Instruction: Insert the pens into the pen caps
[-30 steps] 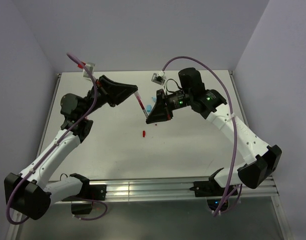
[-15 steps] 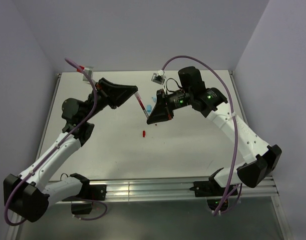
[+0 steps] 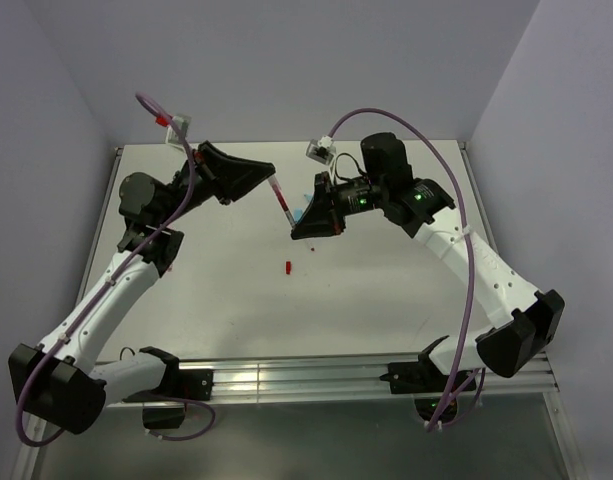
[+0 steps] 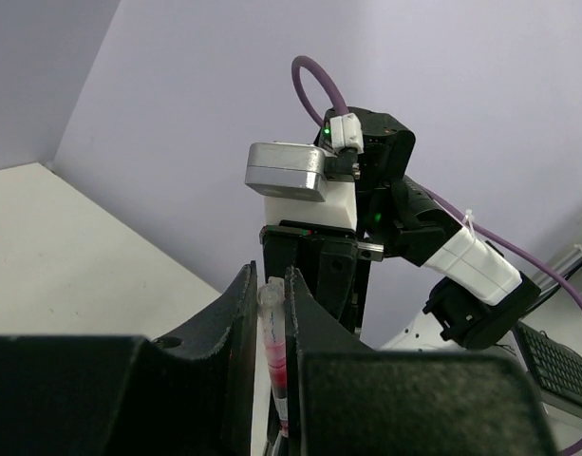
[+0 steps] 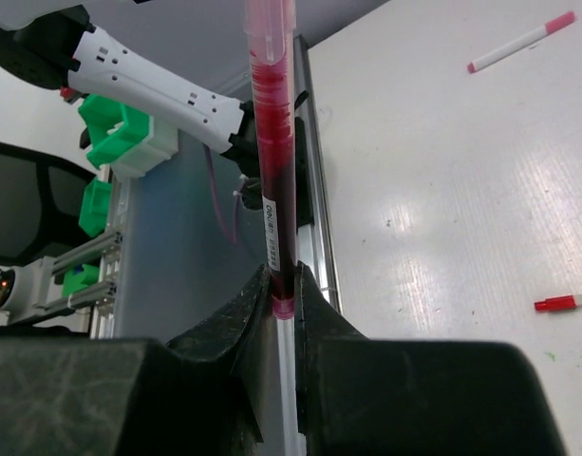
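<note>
One pen [image 3: 283, 208] with a dark red barrel hangs above the table, held at both ends. My left gripper [image 3: 273, 181] is shut on its upper, clear end. In the left wrist view the pen [image 4: 274, 356] stands between the closed fingers of the left gripper [image 4: 270, 299]. My right gripper [image 3: 294, 232] is shut on the lower end. In the right wrist view the pen [image 5: 272, 161] rises from the right gripper [image 5: 283, 285], with a pink translucent top. A red pen cap [image 3: 288, 266] [image 5: 559, 303] lies on the table below. A light blue cap [image 3: 300, 214] lies behind the held pen.
Another pen [image 5: 518, 43], white with a pink end, lies on the table in the right wrist view. The white table [image 3: 386, 290] ends at a metal rail [image 3: 286, 378] along the near edge. Purple cables [image 3: 466, 300] loop over both arms.
Both grippers, with the pen between them, have shifted slightly toward the back of the table. The left arm's elbow has swung a little. Both grips stay the same.
</note>
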Motion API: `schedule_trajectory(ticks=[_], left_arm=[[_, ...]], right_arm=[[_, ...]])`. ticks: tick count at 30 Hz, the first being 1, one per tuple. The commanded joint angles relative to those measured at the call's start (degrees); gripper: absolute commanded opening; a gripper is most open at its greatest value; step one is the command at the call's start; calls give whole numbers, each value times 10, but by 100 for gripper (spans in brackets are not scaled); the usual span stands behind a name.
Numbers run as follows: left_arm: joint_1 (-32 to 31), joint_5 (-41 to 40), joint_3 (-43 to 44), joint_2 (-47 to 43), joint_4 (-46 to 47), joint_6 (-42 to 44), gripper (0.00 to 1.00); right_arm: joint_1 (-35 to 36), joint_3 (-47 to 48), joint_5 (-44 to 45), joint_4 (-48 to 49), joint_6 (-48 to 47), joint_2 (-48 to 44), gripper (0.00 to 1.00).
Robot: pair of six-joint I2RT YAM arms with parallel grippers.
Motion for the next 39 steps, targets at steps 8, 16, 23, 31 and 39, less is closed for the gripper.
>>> schedule_trajectory(ticks=[8, 16, 23, 31, 39], left_arm=[[39, 77, 103, 38, -119, 77, 0], [105, -2, 263, 102, -508, 357, 0], [209, -106, 365, 239, -822, 583, 0], [283, -202, 378, 389, -882, 655, 0], [285, -284, 405, 503, -866, 607, 0]], right_arm=[[-11, -20, 34, 100, 6, -37, 64], [-13, -56, 75, 72, -26, -64, 88], [-16, -64, 113, 27, -66, -58, 90], [-16, -65, 127, 20, -71, -44, 90], [-16, -63, 127, 17, -70, -31, 90]])
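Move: The left hand already holds the cap on the red pen; the spot it heads for, beside the finished white pen, is about 29 cm to its left, 10 cm ahead and 43 cm below. Down on the table, the small red cap is some 4 cm ahead of the left hand, 2 cm to its right and 44 cm below. The right hand still grips the red pen's tail end; that pen's middle is about 5 cm above it, 3 cm ahead and 1 cm left. The right fingers open wide and let go of the red pen's tail, and that hand then only drifts about 4 cm forward and as much down, staying open. Keeping its grip on the capped end, the left hand first eases forward to carry the pen clear, then sweeps down about 35 cm, some 26 cm left and 17 cm forward towards the white pen on the table, its fingers turning roughly 90 degrees from pointing right to pointing steeply down. ##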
